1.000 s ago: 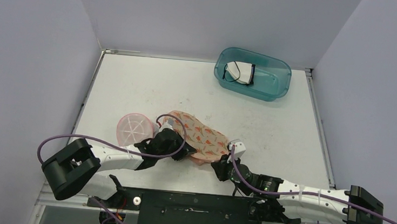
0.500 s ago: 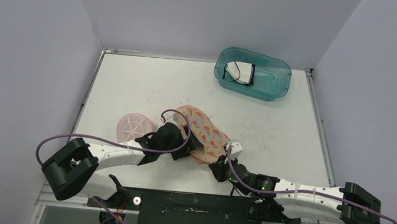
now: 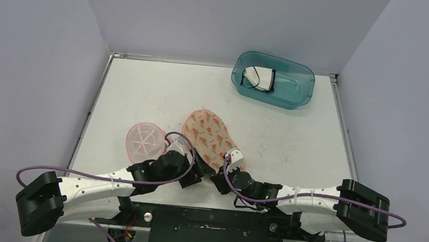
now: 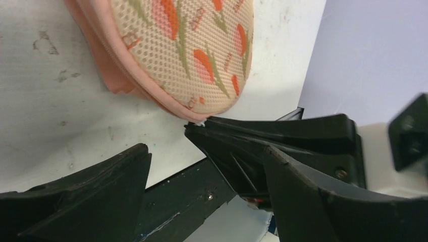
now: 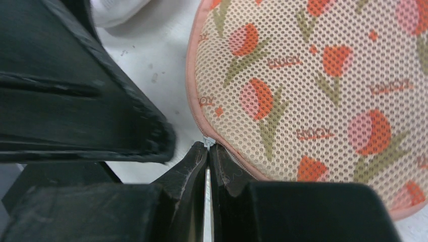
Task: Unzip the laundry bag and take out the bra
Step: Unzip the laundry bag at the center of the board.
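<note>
The laundry bag (image 3: 207,133) is an oval mesh pouch with orange tulips and a pink zipper rim, lying at the table's near middle. It also fills the top of the left wrist view (image 4: 194,45) and the right wrist view (image 5: 313,75). My right gripper (image 3: 220,175) (image 5: 208,149) is shut on the small zipper pull (image 5: 208,141) at the bag's near edge. My left gripper (image 3: 198,169) (image 4: 206,157) stands open just left of it, holding nothing, with its fingers (image 4: 101,194) apart from the bag. The bra is hidden.
A pink domed mesh piece (image 3: 143,141) lies left of the bag, beside the left arm. A teal bin (image 3: 296,92) at the back right holds a white item with black straps (image 3: 260,78). The black base plate (image 3: 208,229) runs along the near edge.
My left gripper has opened and let go of the bag. It has drawn toward the near edge. The right one went left with the zipper pull, and the bag swung lengthwise.
</note>
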You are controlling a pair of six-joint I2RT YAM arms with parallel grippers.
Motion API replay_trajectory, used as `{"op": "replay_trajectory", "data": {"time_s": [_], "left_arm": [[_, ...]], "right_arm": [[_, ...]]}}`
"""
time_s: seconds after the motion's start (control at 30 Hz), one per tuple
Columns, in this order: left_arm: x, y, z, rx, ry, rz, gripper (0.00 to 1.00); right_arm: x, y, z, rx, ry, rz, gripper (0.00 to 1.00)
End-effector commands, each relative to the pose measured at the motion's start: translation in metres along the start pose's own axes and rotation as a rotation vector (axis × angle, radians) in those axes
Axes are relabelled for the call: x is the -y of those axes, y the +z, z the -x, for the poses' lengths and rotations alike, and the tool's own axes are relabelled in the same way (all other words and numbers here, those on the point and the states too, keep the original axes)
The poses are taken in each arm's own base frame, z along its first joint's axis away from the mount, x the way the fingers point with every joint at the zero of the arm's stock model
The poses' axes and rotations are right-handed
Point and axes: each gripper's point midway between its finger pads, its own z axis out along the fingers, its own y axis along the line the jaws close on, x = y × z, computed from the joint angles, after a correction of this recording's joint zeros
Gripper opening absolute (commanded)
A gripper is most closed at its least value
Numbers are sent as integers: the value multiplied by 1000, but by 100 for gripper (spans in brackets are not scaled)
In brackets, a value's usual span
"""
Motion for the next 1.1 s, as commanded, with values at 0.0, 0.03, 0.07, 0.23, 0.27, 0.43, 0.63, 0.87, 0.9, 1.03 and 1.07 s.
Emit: {"op": "replay_trajectory", "data": {"time_s": [0.0,0.03,0.07,0.23,0.27,0.43,0.63,0.87,0.9,1.03,1.07], "left_arm": [[8,9,6,47,-60,-47,77],[7,10,8,59,-68,-41,75],[6,11,9,70,-73,-38,73],[4,15,28,148,-90,-26,54],[5,16,30,154,-90,-25,50],[1,24,37,154,-87,12,35],[-8,31,42,173,-83,49,18],[-14,31,48,184,-88,57,0],[-15,30,49,185,-87,56,0],[-16,30,50,190,-72,54,0],[-16,30,49,187,-67,53,0]], "right_arm": [[-34,5,38,106,26,108,5],[-34,4,37,106,28,112,5],[-36,4,37,103,29,118,5],[-39,0,37,100,28,139,5],[-38,-1,38,101,28,139,5],[-36,-4,37,103,33,134,5],[-31,-8,36,105,29,121,5],[-9,-19,33,101,17,36,5],[-4,-21,31,98,17,14,5],[16,-29,25,92,30,-64,5],[19,-31,23,90,33,-77,5]]}}
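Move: My left hand hangs wide open. The bit of the laundry bag's zip edge it wants is about 4 cm ahead, 1 cm to its left and 3 cm below. The zip pull, already in my right fingers, lies about 1 cm back, 2 cm right and 4 cm below my left hand. The bag's middle is some 14 cm straight ahead of the left hand. From my right hand, that zip edge is roughly 5 cm ahead and 3 cm left. I bring my left hand about 4 cm forward and some 3 cm down onto the bag's zip edge, turning it about 10 degrees counter-clockwise as the wide-open fingers close and pinch the edge. My right hand keeps its pinch on the zip pull, eases slightly left, then heads back right about 2.5 cm, ending some 3 cm higher. ##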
